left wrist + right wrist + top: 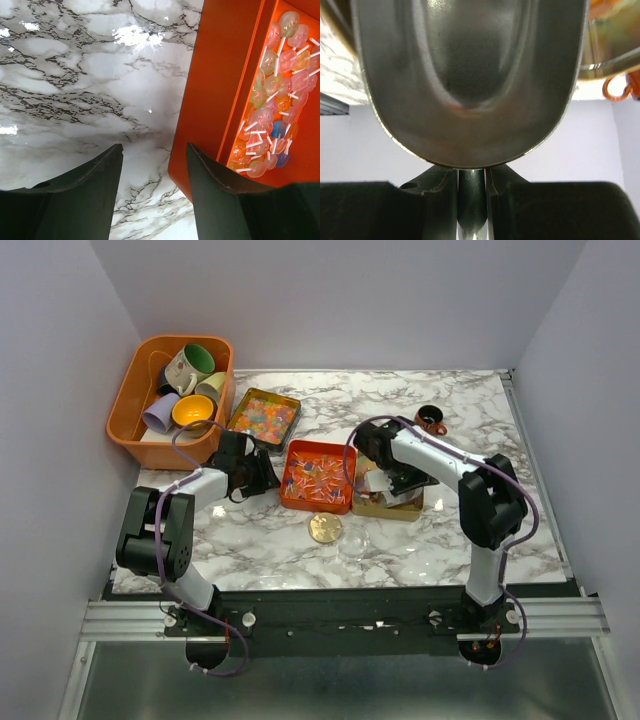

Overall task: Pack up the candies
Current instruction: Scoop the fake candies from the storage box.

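Note:
Small mixed-colour candies (264, 418) fill a flat metal tin at the back left. More candies on white sticks (272, 107) lie in an orange tray (318, 476). My left gripper (268, 478) stands open low over the marble, just left of that tray. In the left wrist view the left gripper (154, 150) has the orange tray's (215, 100) near corner between its fingers, and nothing is held. My right gripper (471, 172) is shut on the handle of a metal scoop (470, 75), whose bowl looks empty. From above, the right gripper (385, 480) hangs over a shallow brown box (400, 508).
An orange bin (130, 405) with several mugs stands at the back left corner. A flat gold disc (325, 528) and a clear round piece (355, 540) lie in front of the tray. A small dark cup (431, 420) sits at the back right.

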Controlling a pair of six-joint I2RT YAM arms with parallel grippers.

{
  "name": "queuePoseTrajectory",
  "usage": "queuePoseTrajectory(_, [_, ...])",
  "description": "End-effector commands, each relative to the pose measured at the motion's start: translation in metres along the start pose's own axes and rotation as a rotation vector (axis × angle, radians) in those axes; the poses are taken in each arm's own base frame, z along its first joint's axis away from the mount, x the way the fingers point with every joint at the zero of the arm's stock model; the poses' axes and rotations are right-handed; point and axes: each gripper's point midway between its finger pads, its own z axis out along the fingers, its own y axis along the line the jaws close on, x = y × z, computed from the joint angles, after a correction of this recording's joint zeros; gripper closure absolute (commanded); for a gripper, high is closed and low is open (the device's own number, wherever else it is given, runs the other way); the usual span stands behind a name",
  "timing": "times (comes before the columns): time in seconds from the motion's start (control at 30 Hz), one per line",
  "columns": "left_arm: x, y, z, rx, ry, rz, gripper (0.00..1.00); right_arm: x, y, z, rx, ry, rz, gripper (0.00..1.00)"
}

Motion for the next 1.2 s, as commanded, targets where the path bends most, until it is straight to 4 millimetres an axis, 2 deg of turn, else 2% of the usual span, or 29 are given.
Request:
queuePoseTrajectory(0.0, [0.018,-0.026,0.002,0.115,0.068,0.026,0.36,-0.035,-0.002,0.005,-0.069,-0.096,0.053,0.99])
queuePoseTrajectory(0.27, [0.022,-0.033,0.002,0.140,0.083,0.028,0.36,-0.068,-0.010,0.003,-0.094,-0.176,0.142,0.99])
queuePoseTrajectory(0.4, [0.020,-0.036,0.001,0.145,0.079,0.030,0.36,-0.089,-0.016,-0.004,-0.115,-0.277,0.210,0.99])
queuePoseTrajectory(0.5, [0.020,-0.035,-0.001,0.137,0.084,0.045,0.36,-0.100,-0.015,-0.002,-0.103,-0.346,0.221,0.99])
queuePoseTrajectory(0.53, [0.020,-0.035,-0.002,0.134,0.086,0.052,0.36,-0.105,-0.011,0.007,-0.099,-0.356,0.214,0.99])
queuePoseTrajectory(0.6, [0.021,-0.033,-0.003,0.125,0.091,0.056,0.36,-0.108,-0.008,0.009,-0.089,-0.391,0.215,0.99])
queuePoseTrajectory(0.63, [0.021,-0.033,-0.004,0.124,0.092,0.062,0.36,-0.114,-0.012,0.010,-0.069,-0.433,0.227,0.99])
queuePoseTrajectory(0.67, [0.022,-0.032,-0.005,0.117,0.097,0.067,0.36,-0.115,-0.003,0.016,-0.086,-0.441,0.220,0.99])
queuePoseTrajectory(0.73, [0.020,-0.028,-0.007,0.103,0.094,0.062,0.36,-0.119,-0.007,0.015,-0.060,-0.500,0.250,0.99])
queuePoseTrajectory(0.77, [0.020,-0.025,-0.008,0.096,0.098,0.062,0.35,-0.120,-0.002,0.020,-0.073,-0.505,0.251,0.99])
queuePoseTrajectory(0.9, [0.017,-0.019,-0.015,0.079,0.109,0.082,0.34,-0.121,-0.007,0.022,-0.054,-0.564,0.284,0.99])
queuePoseTrajectory(1.13, [0.023,-0.015,-0.022,0.084,0.158,0.106,0.34,-0.111,-0.016,0.032,-0.048,-0.621,0.378,0.99])
queuePoseTrajectory(1.17, [0.025,-0.015,-0.023,0.087,0.164,0.107,0.34,-0.111,-0.016,0.028,-0.043,-0.650,0.384,0.99])
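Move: The right hand holds the scoop by its handle, with the bowl reaching left and down into the gold tray. The middle of that tray's fake candies lies about 8 cm left of the hand, level ahead and some 10 cm below. The red tray is about 25 cm left, the clear storage box 17 cm left and 15 cm back, and the dark mug 3 cm right and 18 cm ahead. From the left hand, the fake candies lie about 29 cm right and 2 cm lower. The right hand keeps its grip on the handle and drives the scoop left about 4.5 cm while sinking, pushing the bowl across the gold tray towards its candies; then it draws back about 2 cm as it goes on down, some 6.5 cm lower in all, the bowl end rolling up towards level by about 25 degrees with a clockwise swing. The left hand, open beside the red tray's left wall, edges 1 cm right, then slips back nearly 2 cm. ##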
